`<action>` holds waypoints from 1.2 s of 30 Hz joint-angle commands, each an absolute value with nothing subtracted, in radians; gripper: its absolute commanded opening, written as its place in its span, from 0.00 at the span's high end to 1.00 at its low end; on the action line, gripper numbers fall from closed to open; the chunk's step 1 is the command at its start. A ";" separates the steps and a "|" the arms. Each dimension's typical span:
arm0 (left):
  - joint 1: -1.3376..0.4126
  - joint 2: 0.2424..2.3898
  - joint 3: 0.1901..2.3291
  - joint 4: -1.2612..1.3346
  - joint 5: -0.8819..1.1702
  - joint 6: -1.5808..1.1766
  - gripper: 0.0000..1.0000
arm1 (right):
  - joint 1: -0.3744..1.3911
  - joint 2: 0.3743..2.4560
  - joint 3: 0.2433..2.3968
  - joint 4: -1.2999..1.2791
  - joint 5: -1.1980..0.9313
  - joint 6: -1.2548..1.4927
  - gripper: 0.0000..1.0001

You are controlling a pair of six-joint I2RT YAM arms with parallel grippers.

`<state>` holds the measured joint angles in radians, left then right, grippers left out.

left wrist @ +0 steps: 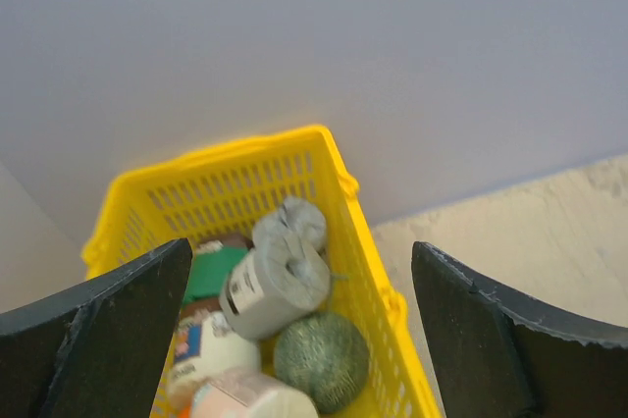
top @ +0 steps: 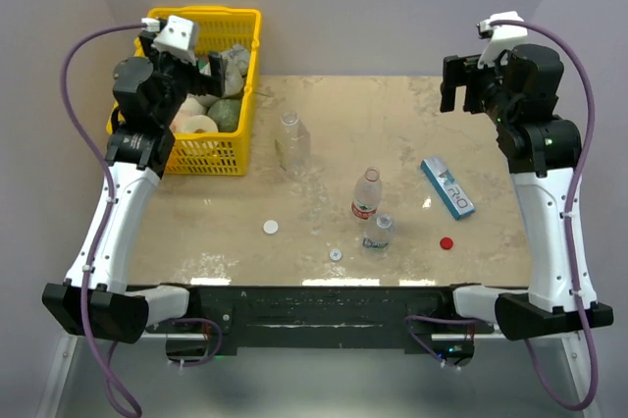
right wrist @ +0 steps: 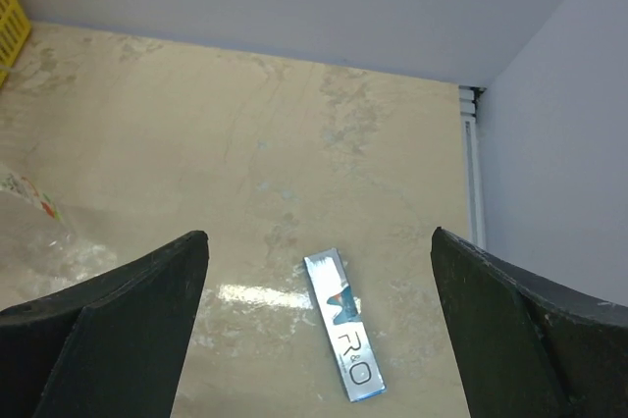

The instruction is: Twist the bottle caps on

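Note:
Three clear bottles stand upright and uncapped mid-table: a squarish unlabelled one (top: pixel 292 143), a red-labelled one (top: pixel 366 194) and a short blue-labelled one (top: pixel 378 232). The caps lie loose near the front edge: white (top: pixel 270 227), ring-like pale grey (top: pixel 336 254) and red (top: pixel 446 241). My left gripper (top: pixel 212 73) (left wrist: pixel 299 246) hangs open over the yellow basket, far from the bottles. My right gripper (top: pixel 457 86) (right wrist: pixel 319 235) is raised at the back right, open, with nothing between its fingers. Neither wrist view shows a cap.
A yellow basket (top: pixel 251 65) (left wrist: pixel 332 158) at the back left holds grey rolls, a green ball and other items. A flat blue-and-white box (top: pixel 447 187) (right wrist: pixel 342 338) lies right of the bottles. Walls close the table at the back and right.

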<state>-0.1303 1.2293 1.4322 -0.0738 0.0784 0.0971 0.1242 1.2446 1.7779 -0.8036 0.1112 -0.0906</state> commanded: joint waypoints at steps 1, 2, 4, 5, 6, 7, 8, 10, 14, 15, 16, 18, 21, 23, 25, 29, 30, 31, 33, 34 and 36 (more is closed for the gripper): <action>-0.144 1.215 1.379 -0.132 0.311 0.061 0.00 | 0.127 1.279 1.828 -0.796 0.002 -0.149 0.01; -0.152 1.210 1.373 -0.152 0.348 0.061 0.00 | 0.127 1.282 1.836 -0.801 -0.126 -0.226 0.01; -0.158 1.213 1.368 -0.187 0.506 0.089 0.00 | 0.127 1.275 1.835 -0.795 -0.260 -0.308 0.02; -0.167 1.218 1.376 -0.236 0.549 0.095 0.00 | 0.127 1.273 1.832 -0.763 -0.335 -0.327 0.02; -0.173 1.223 1.384 -0.259 0.598 0.094 0.00 | 0.133 1.278 1.839 -0.759 -0.368 -0.325 0.02; -0.184 1.236 1.405 -0.284 0.604 0.095 0.00 | 0.138 1.322 1.895 -0.773 -0.394 -0.324 0.03; -0.205 1.241 1.414 -0.322 0.604 0.098 0.00 | 0.147 1.351 1.935 -0.835 -0.419 -0.327 0.04; -0.228 1.229 1.417 -0.340 0.598 0.127 0.00 | 0.187 1.444 2.062 -0.959 -0.468 -0.345 0.08; -0.259 1.177 1.381 -0.366 0.514 0.166 0.01 | 0.366 1.497 2.088 -1.063 -0.416 -0.448 0.10; -0.259 1.164 1.371 -0.376 0.465 0.191 0.01 | 0.388 1.496 2.068 -1.062 -0.402 -0.451 0.11; -0.261 1.137 1.346 -0.383 0.439 0.205 0.02 | 0.406 1.493 2.030 -1.062 -0.399 -0.448 0.11; -0.261 1.092 1.309 -0.403 0.414 0.244 0.01 | 0.442 1.499 2.007 -1.071 -0.394 -0.445 0.12; -0.265 1.052 1.276 -0.440 0.484 0.271 0.01 | 0.456 1.497 1.985 -1.097 -0.396 -0.446 0.14; -0.271 1.040 1.253 -0.463 0.540 0.301 0.02 | 0.463 1.480 1.932 -1.107 -0.393 -0.451 0.15; -0.273 1.026 1.212 -0.457 0.555 0.319 0.02 | 0.469 1.447 1.855 -1.117 -0.388 -0.469 0.17; -0.273 1.038 1.198 -0.437 0.564 0.313 0.03 | 0.488 1.425 1.761 -1.140 -0.353 -0.502 0.22; -0.273 1.045 1.203 -0.433 0.569 0.305 0.03 | 0.488 1.427 1.752 -1.147 -0.351 -0.509 0.25; -0.273 1.046 1.204 -0.430 0.571 0.304 0.02 | 0.489 1.437 1.735 -1.161 -0.350 -0.526 0.26; -0.273 1.058 1.210 -0.425 0.574 0.301 0.03 | 0.492 1.443 1.708 -1.163 -0.333 -0.534 0.29; -0.275 1.061 1.213 -0.423 0.575 0.299 0.03 | 0.494 1.447 1.698 -1.154 -0.325 -0.535 0.30; -0.275 1.068 1.215 -0.422 0.577 0.296 0.03 | 0.495 1.450 1.675 -1.146 -0.301 -0.532 0.31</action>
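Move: To the right hand's left, about 20 cm across and 5 cm back, stands the red-labelled bottle, its middle some 35 cm below. The small bottle is about 8 cm nearer the base than it and 3 cm to its right; the blue box lies 2 cm ahead and 2 cm right of the hand. The left hand has the white cap roughly 16 cm back, 13 cm right and far below, and the tall clear bottle 3 cm back, 18 cm right. Swinging left about 18 cm, nearly level at first, the right hand then sinks some 15 cm and draws back towards the red-labelled bottle's neck, turning counter-clockwise, tipping its fingers down and closing them partway on nothing. The left hand drops about 13 cm while going back and right towards the white cap, turning some 35 degrees clockwise, fingers wide open. ##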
